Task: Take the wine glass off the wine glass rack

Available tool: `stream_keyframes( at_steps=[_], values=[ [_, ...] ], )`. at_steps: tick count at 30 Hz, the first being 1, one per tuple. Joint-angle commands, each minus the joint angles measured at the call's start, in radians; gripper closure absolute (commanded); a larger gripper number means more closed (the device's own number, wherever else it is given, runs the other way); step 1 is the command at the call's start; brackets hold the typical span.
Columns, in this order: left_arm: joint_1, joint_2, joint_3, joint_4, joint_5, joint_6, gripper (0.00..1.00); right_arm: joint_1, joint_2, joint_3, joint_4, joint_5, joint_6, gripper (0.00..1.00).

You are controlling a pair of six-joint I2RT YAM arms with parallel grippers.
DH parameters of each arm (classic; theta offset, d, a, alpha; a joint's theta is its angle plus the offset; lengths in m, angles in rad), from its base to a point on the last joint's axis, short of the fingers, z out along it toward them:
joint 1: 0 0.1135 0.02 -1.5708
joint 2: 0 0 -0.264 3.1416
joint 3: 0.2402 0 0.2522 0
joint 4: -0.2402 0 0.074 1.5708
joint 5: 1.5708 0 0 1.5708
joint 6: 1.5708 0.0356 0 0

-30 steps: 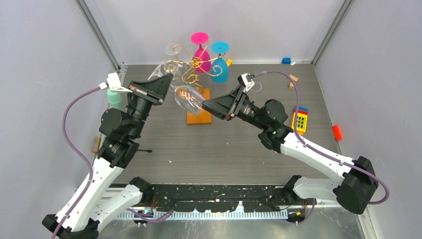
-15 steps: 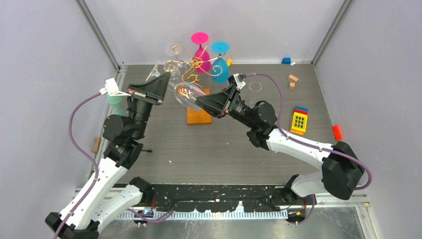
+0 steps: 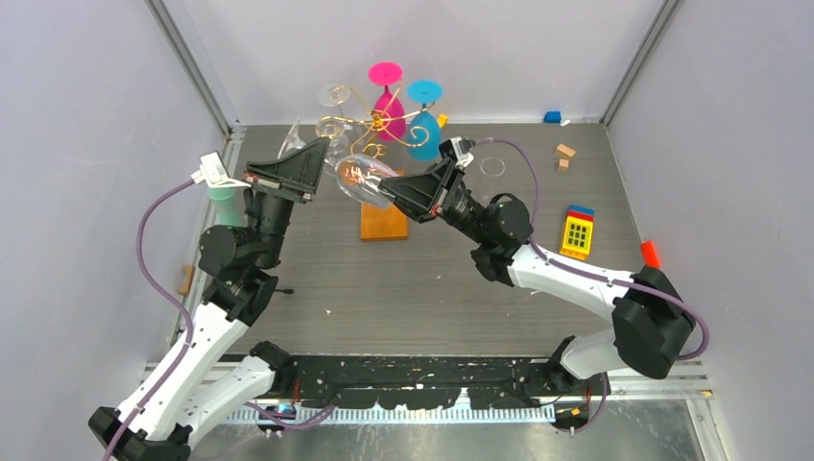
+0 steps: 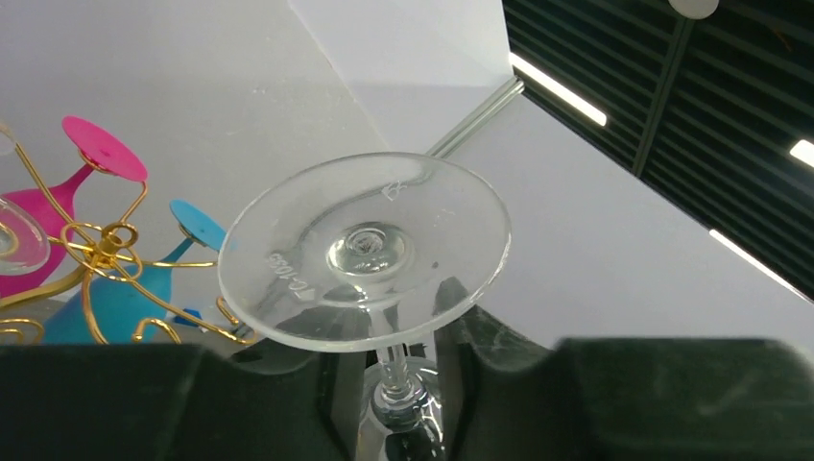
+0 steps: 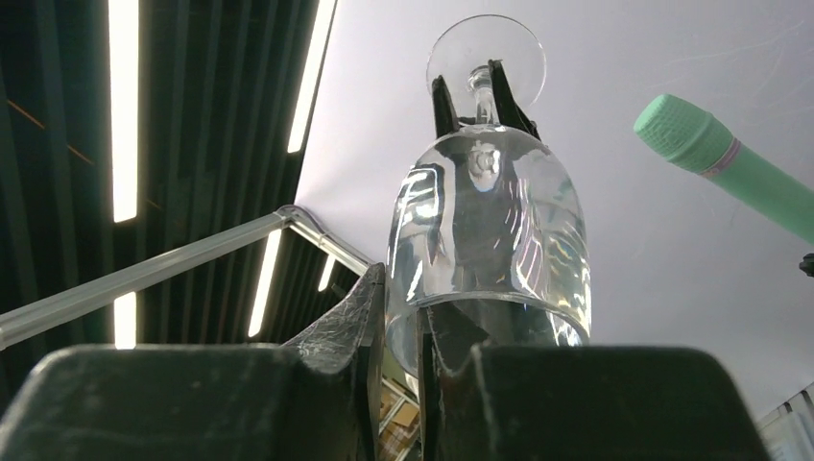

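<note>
A clear wine glass (image 3: 363, 178) hangs tilted in the air just in front of the wine glass rack (image 3: 360, 130), a gold wire stand on an orange base (image 3: 382, 223). My left gripper (image 3: 324, 150) straddles the glass's stem under the foot (image 4: 365, 250). In the left wrist view its fingers (image 4: 322, 394) stand slightly open, with a gap on each side of the stem. My right gripper (image 3: 394, 187) is shut on the bowl's rim (image 5: 490, 230), one finger inside the bowl and one outside.
A pink glass (image 3: 387, 101), a blue glass (image 3: 422, 130) and two clear glasses (image 3: 336, 96) hang on the rack. A green cylinder (image 3: 222, 190) stands at the left. Toy blocks (image 3: 578, 230), a red piece (image 3: 651, 254) and wooden bits (image 3: 564, 154) lie on the right.
My right gripper moved in from the right and closed on the bowl's rim. The left jaws have eased apart from the stem. The glass shifted slightly toward the rack.
</note>
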Motion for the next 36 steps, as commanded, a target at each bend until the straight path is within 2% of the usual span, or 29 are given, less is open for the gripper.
stream_keyframes(
  at_steps=[1, 2, 3, 4, 7, 9, 11, 14, 17, 21, 29, 32, 33, 34, 35, 36],
  values=[
    [-0.006, -0.022, 0.000, -0.001, 0.054, 0.055, 0.57, 0.008, -0.066, 0.062, -0.024, 0.026, -0.088, 1.00],
    [-0.006, -0.027, 0.005, -0.017, 0.069, 0.065, 0.41, 0.008, -0.080, 0.071, -0.087, 0.025, -0.112, 1.00],
    [-0.006, -0.028, 0.016, -0.040, 0.100, 0.085, 0.30, 0.006, -0.113, 0.079, -0.129, 0.024, -0.172, 1.00],
    [-0.006, -0.027, 0.031, -0.060, 0.137, 0.114, 0.25, 0.006, -0.131, 0.102, -0.220, 0.023, -0.210, 1.00],
    [-0.006, -0.015, 0.094, -0.165, 0.289, 0.199, 0.14, 0.006, -0.231, 0.190, -0.475, 0.046, -0.421, 1.00],
    [-0.006, -0.004, 0.129, -0.235, 0.378, 0.255, 0.10, 0.006, -0.285, 0.241, -0.711, 0.095, -0.547, 1.00],
    [-0.006, 0.003, 0.152, -0.307, 0.440, 0.291, 0.07, 0.006, -0.330, 0.288, -0.851, 0.156, -0.655, 1.00],
    [-0.005, -0.001, 0.152, -0.369, 0.502, 0.343, 0.04, 0.006, -0.382, 0.358, -1.029, 0.285, -0.775, 1.00],
    [-0.006, -0.016, 0.149, -0.429, 0.538, 0.400, 0.04, 0.006, -0.403, 0.449, -1.262, 0.486, -0.906, 1.00],
    [-0.006, -0.031, 0.157, -0.528, 0.557, 0.481, 0.03, 0.006, -0.418, 0.546, -1.467, 0.739, -1.057, 1.00],
    [-0.006, -0.041, 0.144, -0.646, 0.564, 0.564, 0.03, 0.006, -0.374, 0.681, -1.674, 1.236, -1.300, 1.00],
    [-0.005, -0.044, 0.134, -0.666, 0.558, 0.580, 0.03, -0.014, -0.265, 0.761, -1.767, 1.414, -1.439, 1.00],
    [-0.006, -0.043, 0.131, -0.671, 0.552, 0.584, 0.03, -0.062, -0.209, 0.781, -1.800, 1.410, -1.450, 1.00],
    [-0.006, -0.043, 0.129, -0.676, 0.548, 0.585, 0.03, -0.104, -0.179, 0.834, -1.902, 1.331, -1.425, 1.00],
    [-0.006, -0.042, 0.127, -0.682, 0.542, 0.588, 0.03, -0.204, -0.126, 0.863, -1.953, 1.265, -1.397, 1.00],
    [-0.006, -0.041, 0.127, -0.688, 0.538, 0.591, 0.03, -0.265, -0.101, 0.899, -2.034, 1.097, -1.335, 1.00]
  ],
)
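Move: The clear wine glass hangs slantwise between both hands: its middle is about 4 cm right, 3 cm back and 2 cm below the left hand at its stem, and 7 cm left, 3 cm ahead and 3 cm above the right hand at its rim. The rack's centre lies some 12 cm ahead, 2 cm left of the right hand and slightly lower, with the blue glass 16 cm ahead and 7 cm right. A standing flute is 21 cm right, 4 cm ahead, far below. The wine glass passes fully to the right hand: the left fingers open wide off its stem, and that hand backs out, sinking about 11 cm and going right and back while its left side rolls up. The right, keeping its pinch on the rim, carries the glass roughly 25 cm right and some forward, rising first and sinking again, as its fingers swing clockwise from pointing left and up to level and forward. ##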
